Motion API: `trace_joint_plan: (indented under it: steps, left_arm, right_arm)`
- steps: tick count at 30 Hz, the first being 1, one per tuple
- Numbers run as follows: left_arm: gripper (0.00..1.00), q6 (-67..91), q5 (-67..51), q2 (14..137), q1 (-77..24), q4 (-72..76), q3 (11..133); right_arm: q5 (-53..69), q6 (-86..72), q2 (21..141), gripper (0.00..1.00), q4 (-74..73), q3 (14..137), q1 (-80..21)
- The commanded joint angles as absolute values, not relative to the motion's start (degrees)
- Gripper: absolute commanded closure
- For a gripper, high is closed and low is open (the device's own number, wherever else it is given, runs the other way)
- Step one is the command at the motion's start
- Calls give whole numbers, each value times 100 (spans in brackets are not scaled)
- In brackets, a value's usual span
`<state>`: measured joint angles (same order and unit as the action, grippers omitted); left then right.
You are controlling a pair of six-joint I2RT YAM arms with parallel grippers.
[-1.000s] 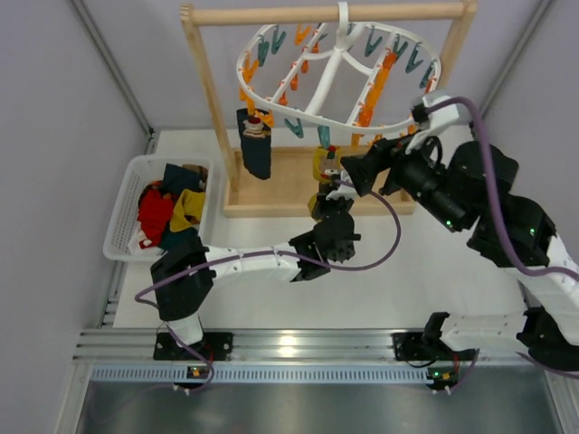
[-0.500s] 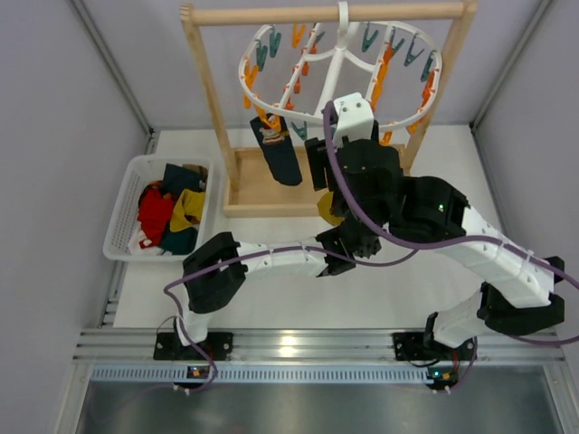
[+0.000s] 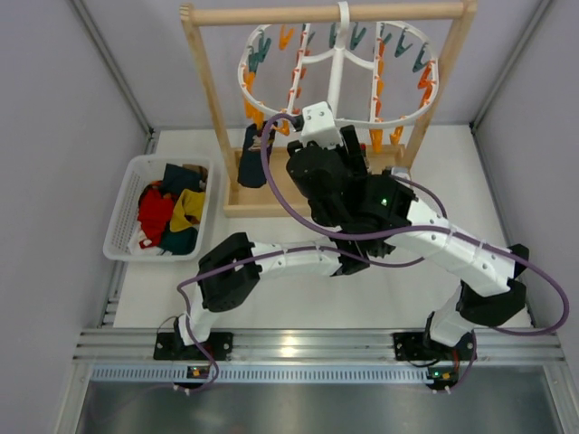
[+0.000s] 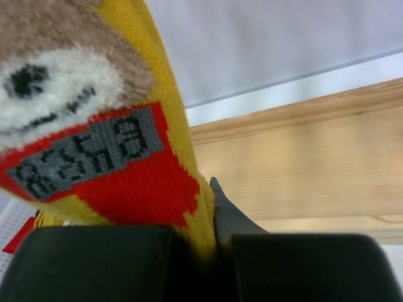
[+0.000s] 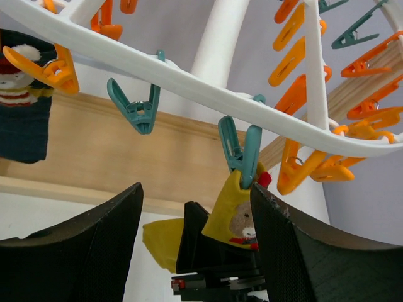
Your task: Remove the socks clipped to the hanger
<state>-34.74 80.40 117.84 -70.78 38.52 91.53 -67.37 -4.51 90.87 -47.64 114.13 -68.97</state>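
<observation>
The white hanger (image 3: 339,61) hangs from the wooden rack with orange and teal clips. In the right wrist view a teal clip (image 5: 242,151) on the hanger ring (image 5: 189,75) holds a yellow bear sock (image 5: 234,211). My left gripper (image 4: 211,226) is shut on the lower part of that yellow sock (image 4: 119,126). My right gripper (image 5: 195,192) is open, with its fingers still short of the sock just below the teal clip. A navy sock (image 3: 252,155) hangs from an orange clip (image 5: 49,70) at the left. In the top view my right arm (image 3: 362,203) hides the yellow sock.
The light wooden rack frame (image 3: 206,81) stands on a wooden base (image 3: 242,204) behind the arms. A white basket (image 3: 125,206) at the left holds several socks in red, yellow and navy. My left arm (image 3: 280,262) reaches under my right arm.
My right arm has swung to the left under the hanger. The hanger has turned and the navy sock swung. My left gripper has shifted slightly right.
</observation>
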Motion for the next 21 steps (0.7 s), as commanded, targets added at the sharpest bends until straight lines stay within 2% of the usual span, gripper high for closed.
trace_joint_plan:
  steps: [1, 17, 21]
  left_arm:
    - [100, -3604, 8060, 11786, -7181, 3990, 9422]
    - [100, -3498, 7998, 11663, -7277, 3981, 9413]
    - [100, -3454, 7972, 11619, -7312, 3981, 9308]
  right_arm:
    - [-7172, -343, 9176, 34, -4834, 11602, -6751]
    - [-7559, 501, 8798, 36, -3736, 10512, -6267]
    - [-7559, 992, 8736, 37, -3017, 10196, -6100]
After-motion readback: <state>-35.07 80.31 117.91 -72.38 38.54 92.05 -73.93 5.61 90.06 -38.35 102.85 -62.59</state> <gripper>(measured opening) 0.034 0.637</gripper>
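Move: The teal clip gripping the yellow sock is some 6 cm ahead of the right hand, 3 cm to its right and 1 cm above. From the right hand, an empty teal clip sits about 7 cm ahead, 4 cm left, 2 cm up; orange clips, 6 cm ahead, 7 cm right, 1 cm up; the navy sock, roughly 6 cm ahead, 16 cm left, 3 cm lower. From the left hand, the gripping clip is about 8 cm above, 2 cm back and 2 cm left. Bring the open right gripper about 4 cm to the right, 3 cm forward and 3 cm down towards the teal clip on the yellow sock, bringing the clip closer to the space between the fingertips. Roll the wrist left side down and turn it clockwise, each some 10 degrees. Keep the left fingers shut on the sock below, easing that hand slightly back and right. ##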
